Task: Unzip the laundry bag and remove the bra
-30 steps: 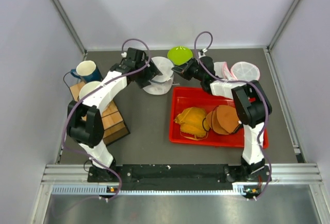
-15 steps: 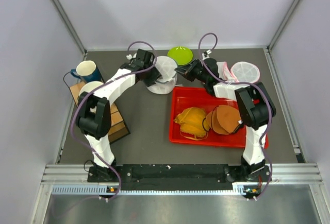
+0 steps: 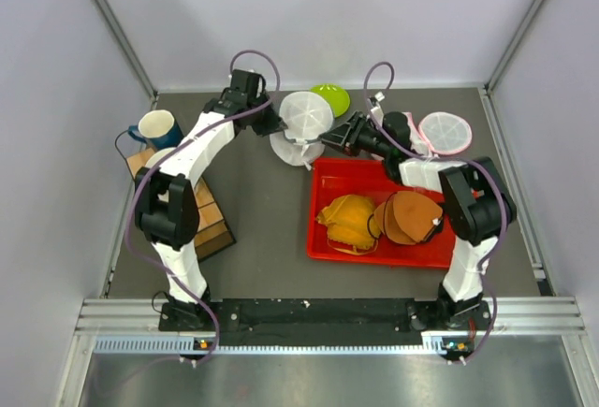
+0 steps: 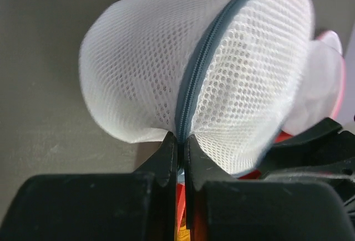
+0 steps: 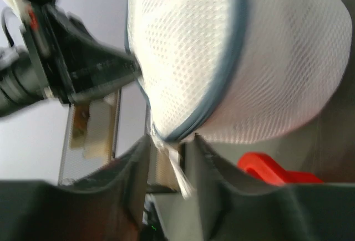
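Note:
The white mesh laundry bag is held off the table at the back centre, and its grey zip runs round its rim. My left gripper is shut on the zip seam at the bag's lower edge, coming in from the left. My right gripper is open at the bag's right side. A white tab hangs loose between its parted fingers, just below the zip. The bra is hidden; nothing shows through the mesh.
A red tray at the front right holds orange and brown cup-shaped garments. Behind the bag is a green bowl, and a second mesh bag with pink trim lies at the right. A mug and wooden box stand left.
My left gripper has reached further back and closed on the bag's zip seam. The right gripper's jaws have parted and it has drawn slightly right.

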Motion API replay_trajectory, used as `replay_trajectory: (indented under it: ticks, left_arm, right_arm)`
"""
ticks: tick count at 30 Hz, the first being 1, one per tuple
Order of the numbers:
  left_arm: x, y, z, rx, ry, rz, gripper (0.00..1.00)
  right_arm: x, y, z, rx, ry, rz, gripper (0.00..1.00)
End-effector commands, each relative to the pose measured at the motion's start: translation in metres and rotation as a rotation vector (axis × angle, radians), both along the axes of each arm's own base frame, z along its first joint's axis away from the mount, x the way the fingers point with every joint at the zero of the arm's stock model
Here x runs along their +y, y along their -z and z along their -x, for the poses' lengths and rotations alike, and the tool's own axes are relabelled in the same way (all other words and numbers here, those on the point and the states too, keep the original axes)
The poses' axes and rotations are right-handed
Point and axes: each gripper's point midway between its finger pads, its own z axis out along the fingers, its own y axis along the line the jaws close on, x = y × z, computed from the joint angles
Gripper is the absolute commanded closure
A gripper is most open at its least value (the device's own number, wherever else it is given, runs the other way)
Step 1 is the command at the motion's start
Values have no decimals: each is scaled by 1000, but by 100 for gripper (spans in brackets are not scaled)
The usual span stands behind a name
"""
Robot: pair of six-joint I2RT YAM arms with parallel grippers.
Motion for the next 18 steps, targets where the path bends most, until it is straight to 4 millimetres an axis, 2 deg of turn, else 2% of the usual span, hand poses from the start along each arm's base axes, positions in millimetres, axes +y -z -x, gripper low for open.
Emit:
replay_trajectory:
  ticks: [1,3,4,5,6,7,9,11,13,14,18]
  left_arm:
    - [-20,-39,-12,-155,230,49,100]
    - [-26,-43,-9,-177,307,67,100]
    - [-28,-46,-9,-189,332,71,100]
    - [-31,-51,-7,-205,364,79,100]
    - [-31,-52,-6,-213,394,77,100]
    - [-32,-54,-5,-222,410,80,100]
    - [-31,-62,-3,-247,438,70,100]
    - [-29,-67,-1,-263,452,66,100]
    - [-28,-72,1,-274,457,66,100]
    - [-28,-74,1,-279,463,66,100]
    - [-26,-70,0,-264,454,62,100]
  right_arm:
    - [-6,-43,35,-244,-150,127,42]
    - [-20,-37,27,-216,-83,241,29]
    - [-28,-43,24,-261,-59,297,20]
    - [-34,-46,19,-265,-36,329,17]
    - [-40,-58,9,-289,2,353,15]
    - [-47,-53,6,-274,8,396,13]
    - [-54,-63,-5,-289,38,406,12]
    - [-60,-57,-12,-255,43,415,11]
    - [-60,-61,-19,-264,44,427,11]
    - [-60,-54,-21,-245,35,438,11]
    - [-53,-48,-13,-256,7,479,14]
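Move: The left gripper already pinches the zip edge of the laundry bag, whose middle lies some 5 cm to its right, about 2 cm ahead and 4 cm below. From the right gripper, the laundry bag is roughly 4 cm left, 3 cm ahead and 4 cm below. The green plate is about 3 cm left and 11 cm ahead, the red tray's middle 20 cm right and 18 cm back, and the pink-edged bag 25 cm right and 2 cm ahead, all some 15 cm lower. Spread the right gripper from barely open to nearly full, letting the laundry bag's white tab come free; draw it back a little, then swing it up and right about 6 cm each and forward again, rolling its left side down, clear of the bag. Keep the left gripper shut on the zip edge, turn it clockwise some 25 degrees and ease it up and right. ##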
